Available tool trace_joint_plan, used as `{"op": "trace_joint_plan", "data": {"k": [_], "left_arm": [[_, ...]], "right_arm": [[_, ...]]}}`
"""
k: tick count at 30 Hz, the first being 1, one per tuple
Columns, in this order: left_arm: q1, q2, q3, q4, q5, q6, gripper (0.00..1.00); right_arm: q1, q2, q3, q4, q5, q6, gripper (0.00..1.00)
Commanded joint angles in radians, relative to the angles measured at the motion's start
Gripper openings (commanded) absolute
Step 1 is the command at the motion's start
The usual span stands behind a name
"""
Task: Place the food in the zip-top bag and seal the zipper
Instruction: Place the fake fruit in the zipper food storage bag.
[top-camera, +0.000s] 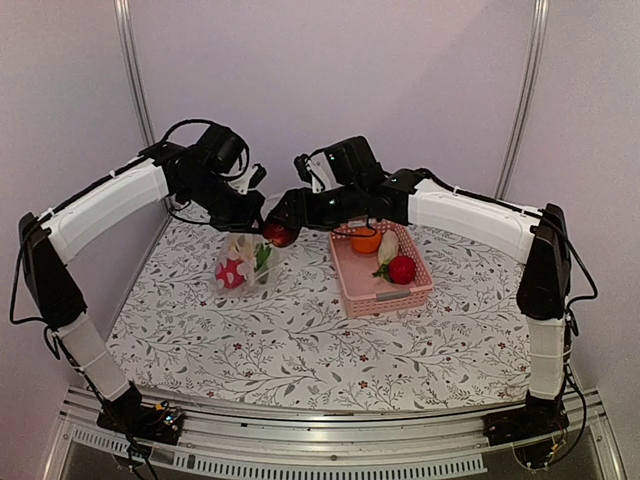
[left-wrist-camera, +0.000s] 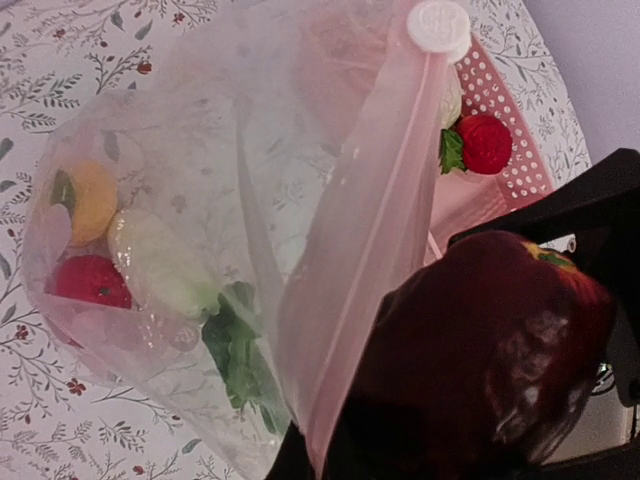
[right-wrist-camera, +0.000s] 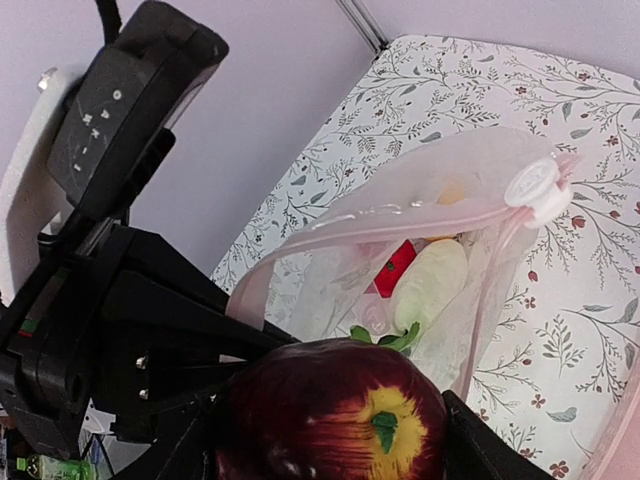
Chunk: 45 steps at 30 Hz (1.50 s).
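Note:
The clear zip-top bag (top-camera: 240, 265) stands open on the floral table, and my left gripper (left-wrist-camera: 310, 460) is shut on its mouth edge, pinching the pinkish zipper (left-wrist-camera: 370, 230). A white slider (left-wrist-camera: 438, 25) sits at the strip's far end. Inside lie a yellow piece (left-wrist-camera: 88, 200), a red piece (left-wrist-camera: 90, 282) and a cream-white vegetable (left-wrist-camera: 160, 265) with green leaves. My right gripper (right-wrist-camera: 330, 425) is shut on a dark red apple (right-wrist-camera: 330, 410) with a yellow-green stem end. It holds the apple just above the bag's mouth (right-wrist-camera: 400, 215), close beside the left gripper (top-camera: 252, 215).
The pink lattice basket (top-camera: 385, 297) stands to the right of the bag. It holds an orange piece (top-camera: 366, 240), a cream-white one (top-camera: 388, 247) and a red one (top-camera: 402, 269). Grey walls and metal posts close in the back of the table.

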Motion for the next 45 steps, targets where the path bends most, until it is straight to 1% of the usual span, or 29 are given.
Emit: {"op": "trace_joint_plan", "data": {"k": [1,6,9,16,19,23,26,30,32,34,35,37,38,45], "left_arm": [[0.008,-0.04,0.012,-0.019,-0.002,-0.015,0.0],[0.007,-0.052,0.003,-0.02,-0.002,-0.029,0.0],[0.005,-0.06,-0.003,-0.02,0.001,-0.037,0.0],[-0.002,-0.068,-0.02,-0.009,0.014,-0.066,0.0],[-0.002,-0.075,-0.022,0.011,0.019,-0.086,0.0],[-0.002,-0.071,-0.021,0.025,0.017,-0.115,0.0],[-0.002,-0.067,-0.022,0.032,0.0,-0.137,0.0],[-0.002,-0.062,-0.031,0.058,0.02,-0.151,0.0],[-0.003,-0.056,-0.031,0.06,0.029,-0.151,0.0],[-0.002,-0.054,-0.037,0.062,0.036,-0.155,0.0],[-0.002,-0.055,-0.041,0.063,0.039,-0.156,0.0],[-0.003,-0.058,-0.049,0.068,0.041,-0.156,0.0],[-0.002,-0.061,-0.051,0.069,0.037,-0.156,0.0],[0.002,-0.085,-0.059,0.069,0.02,-0.148,0.0]], "right_arm": [[0.004,0.031,0.029,0.032,0.031,0.006,0.48],[0.005,0.055,0.033,0.055,0.056,0.016,0.48],[0.006,0.075,0.072,0.04,0.071,0.024,0.48],[0.013,0.148,0.186,-0.044,0.106,0.067,0.51],[0.014,0.179,0.231,-0.086,0.097,0.085,0.51],[0.026,0.19,0.246,-0.131,0.112,0.073,0.51],[0.029,0.194,0.245,-0.154,0.076,0.074,0.52],[0.036,0.211,0.249,-0.177,0.038,0.077,0.54],[0.037,0.214,0.249,-0.175,0.02,0.078,0.57],[0.036,0.211,0.25,-0.169,0.014,0.078,0.64],[0.036,0.208,0.251,-0.17,0.017,0.08,0.69],[0.035,0.198,0.25,-0.174,0.02,0.081,0.96],[0.034,0.192,0.249,-0.18,0.023,0.079,0.99],[0.024,0.098,0.212,-0.234,0.04,0.089,0.99]]}}
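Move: The dark red fruit is already gripped in the right hand. It is bound for the open mouth of the zipper bag, whose middle lies about 3 cm ahead, 2 cm left and 3 cm below that hand. The spotted red fruit in the bag is roughly 14 cm left, 3 cm ahead and 19 cm down; the pink basket is some 20 cm right, 5 cm ahead and 18 cm down. From the left hand, pinching the rim, the mouth is about 4 cm right and 3 cm ahead. The dark red fruit is taken down into the bag mouth by the right hand, which first swings about 3 cm forward and slightly left, then draws back some 2 cm while sinking, nearly 6 cm lower in all, fingers tipping a little further down. Near the end its fingers spread wide and let go. The left hand keeps its pinch on the rim, rising about 1 cm and turning slightly counter-clockwise. ##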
